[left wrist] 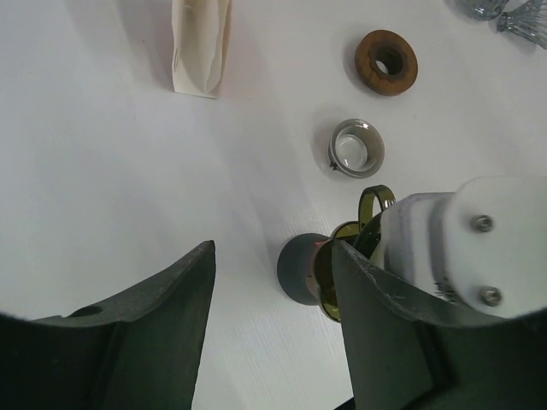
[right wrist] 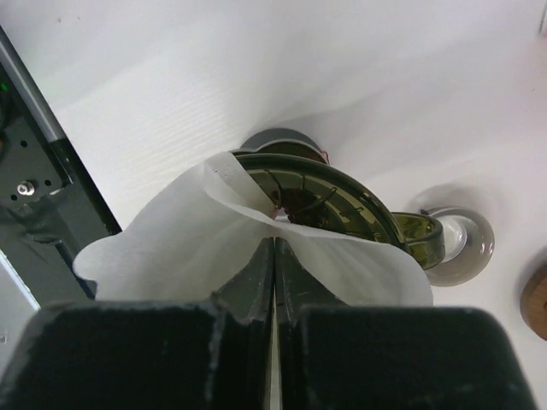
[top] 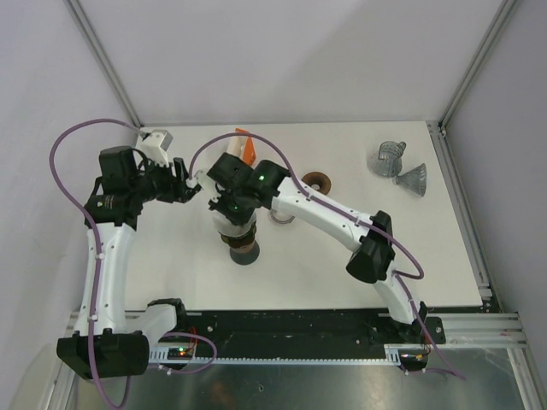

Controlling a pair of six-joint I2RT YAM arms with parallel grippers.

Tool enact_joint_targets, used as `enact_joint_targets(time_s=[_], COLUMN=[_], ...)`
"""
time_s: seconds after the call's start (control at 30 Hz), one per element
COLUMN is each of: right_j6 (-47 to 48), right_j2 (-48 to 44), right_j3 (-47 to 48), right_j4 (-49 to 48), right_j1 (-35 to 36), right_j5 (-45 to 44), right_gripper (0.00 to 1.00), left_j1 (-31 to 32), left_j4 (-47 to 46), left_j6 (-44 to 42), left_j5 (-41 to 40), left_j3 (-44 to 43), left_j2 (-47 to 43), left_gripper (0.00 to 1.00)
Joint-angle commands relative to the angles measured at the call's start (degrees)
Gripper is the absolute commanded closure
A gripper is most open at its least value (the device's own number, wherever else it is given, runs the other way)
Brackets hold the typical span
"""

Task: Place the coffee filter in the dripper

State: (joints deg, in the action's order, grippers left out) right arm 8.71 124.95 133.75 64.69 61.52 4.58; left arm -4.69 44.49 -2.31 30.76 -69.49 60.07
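A white coffee filter [right wrist: 162, 252] is pinched at a fold between my right gripper's [right wrist: 273, 249] shut fingers. It hangs spread open just above the rim of the green-tinted dripper [right wrist: 342, 205], and its far edge reaches over the opening. The dripper [top: 242, 242] stands on a dark round base [left wrist: 295, 269] near the middle of the table, under my right gripper [top: 232, 218]. My left gripper [left wrist: 273, 256] is open with nothing between its fingers. It hovers to the left of the dripper [left wrist: 329, 278], as the top view also shows for this gripper [top: 190, 184].
A stack of folded filters [left wrist: 201, 43] lies at the back by an orange holder [top: 247, 147]. A small metal cup [left wrist: 356, 147] and a brown ring [left wrist: 386, 61] sit right of the dripper. Two glass pieces [top: 400, 167] stand at the back right.
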Motion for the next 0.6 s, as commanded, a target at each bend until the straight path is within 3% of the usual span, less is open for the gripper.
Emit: enact_joint_targets(time_s=[0.0,0.1,0.43,0.57], right_j6=[0.0,-0.5,-1.8,-1.7], right_j2=[-5.5,-8.5,-15.2,-22.3], right_j3=[2.9,1.5,-2.5,-7.5], right_j4=[-4.6,-6.2,-10.7,-14.6], right_j1=[0.4,0.4,0.3,0.2], right_j5=[0.4,0.5,-1.3,-1.4], right_gripper=[1.00,0.99,0.84,0.68], left_j1=[0.5,0.5,0.1,-0.6], left_j4=[1.5,1.2,0.7,0.5], left_j6=[1.5,1.4,0.6,0.2], left_j5=[4.4,4.3,2.6,1.8], left_j3=[0.1,0.1,-0.6,-0.9], left_j2=[-0.7,-0.4,-0.5,-0.3], left_gripper=[0.37,0.37,0.37,0.36])
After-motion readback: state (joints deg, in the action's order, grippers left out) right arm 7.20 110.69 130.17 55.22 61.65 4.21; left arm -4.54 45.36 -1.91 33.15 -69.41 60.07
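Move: The shut right fingers still pinch the coffee filter just over the dripper, whose middle lies about 6 cm below them and 1 cm ahead. The carafe stands straight under the dripper, some 14 cm below the hand. The metal ring lies on the table about 11 cm ahead, 9 cm to the right and 18 cm down. From the left hand, the dripper is roughly 5 cm back, 10 cm to the right and 14 cm below. Open the right fingers about a quarter to let go of the coffee filter, and carry the right gripper up and away from the dripper, almost straight, about 12 cm, starting gently and then quickening. Let the hand tilt some 20 degrees as it climbs, so that the fingertips swing outward to the left and point less steeply down. ##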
